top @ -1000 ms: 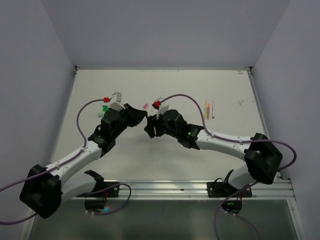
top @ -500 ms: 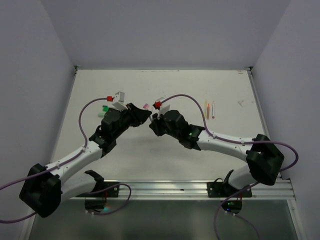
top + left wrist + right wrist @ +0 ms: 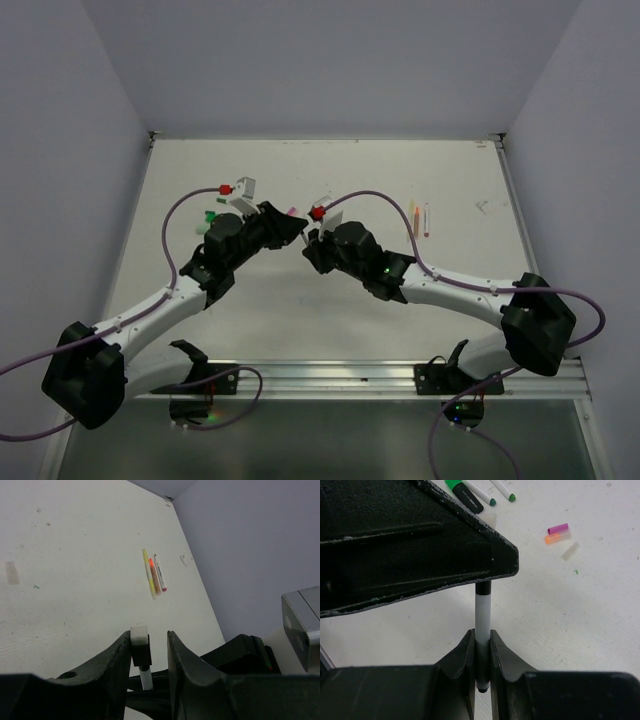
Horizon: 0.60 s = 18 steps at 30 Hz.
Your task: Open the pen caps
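Note:
A slim white pen [image 3: 483, 612] with black ends stands between the two grippers, above the table. My right gripper [image 3: 481, 636] is shut on its lower white part. The pen's black cap [image 3: 140, 652], tipped with a white block, sits between the fingers of my left gripper [image 3: 148, 635]. It touches the left finger, and a gap shows to the right finger, so these jaws stand open. In the top view the left gripper [image 3: 297, 232] and right gripper [image 3: 313, 243] meet nose to nose at mid-table. Loose pink [image 3: 558, 528] and orange [image 3: 556, 538] caps lie on the table.
A yellow pen [image 3: 148, 572], an orange one [image 3: 154, 575] and a white one [image 3: 160, 572] lie side by side at the back right [image 3: 420, 217]. A green marker [image 3: 465, 492] and green-tipped pens [image 3: 482, 494] lie to the left [image 3: 209, 214]. A clear cap [image 3: 570, 551] is near the pink one.
The two grippers have shifted slightly the same way. The right gripper has shut on the white pen, and the left jaws have parted a little around the cap.

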Each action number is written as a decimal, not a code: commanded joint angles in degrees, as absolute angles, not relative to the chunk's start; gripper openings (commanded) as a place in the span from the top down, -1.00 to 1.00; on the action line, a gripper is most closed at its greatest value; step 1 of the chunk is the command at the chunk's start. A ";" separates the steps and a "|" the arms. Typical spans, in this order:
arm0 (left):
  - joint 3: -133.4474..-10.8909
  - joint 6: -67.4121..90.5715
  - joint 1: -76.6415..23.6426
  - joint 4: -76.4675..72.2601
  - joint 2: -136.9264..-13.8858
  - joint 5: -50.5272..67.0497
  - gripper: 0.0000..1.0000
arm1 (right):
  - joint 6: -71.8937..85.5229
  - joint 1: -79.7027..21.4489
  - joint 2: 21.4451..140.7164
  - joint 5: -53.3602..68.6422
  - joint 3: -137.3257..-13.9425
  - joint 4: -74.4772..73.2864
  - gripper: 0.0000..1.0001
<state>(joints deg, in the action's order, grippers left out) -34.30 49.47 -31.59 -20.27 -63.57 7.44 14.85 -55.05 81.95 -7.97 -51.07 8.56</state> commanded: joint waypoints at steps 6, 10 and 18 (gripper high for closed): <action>-36.39 47.55 -31.82 -20.48 -64.07 8.26 0.76 | 13.62 -55.37 80.86 -7.29 -51.33 10.11 1.00; -36.12 47.90 -31.82 -21.18 -63.20 6.60 1.00 | 13.27 -55.28 80.51 -7.21 -50.71 9.67 1.00; -41.20 47.46 -31.12 -21.89 -60.73 -3.24 1.00 | 12.66 -55.28 78.31 -7.38 -47.20 8.00 1.00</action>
<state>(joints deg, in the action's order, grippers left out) -35.38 48.93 -32.14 -18.00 -63.02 4.84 13.87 -55.13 80.64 -7.90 -49.23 10.41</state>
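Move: The black pen cap already stands between the left hand's part-open fingers, practically at the hand point. From the right hand, which grips the white barrel below it, the cap is about 3 cm ahead, 2 cm left and 5 cm up. On the table, roughly 20 cm below the left hand, the loose purple cap lies some 18 cm ahead and 3 cm left, with the orange cap beside it about 17 cm ahead and 2 cm left. Almost on the spot, the left hand shuts its fingers from a gap of about a third of full opening and pinches the pen's black cap, sinking about half a centimetre as they close. It then eases back up by a little under 1 cm, fingers staying shut. The right hand stays put and keeps its grip on the barrel, holding the pen against the left hand's pinch. ##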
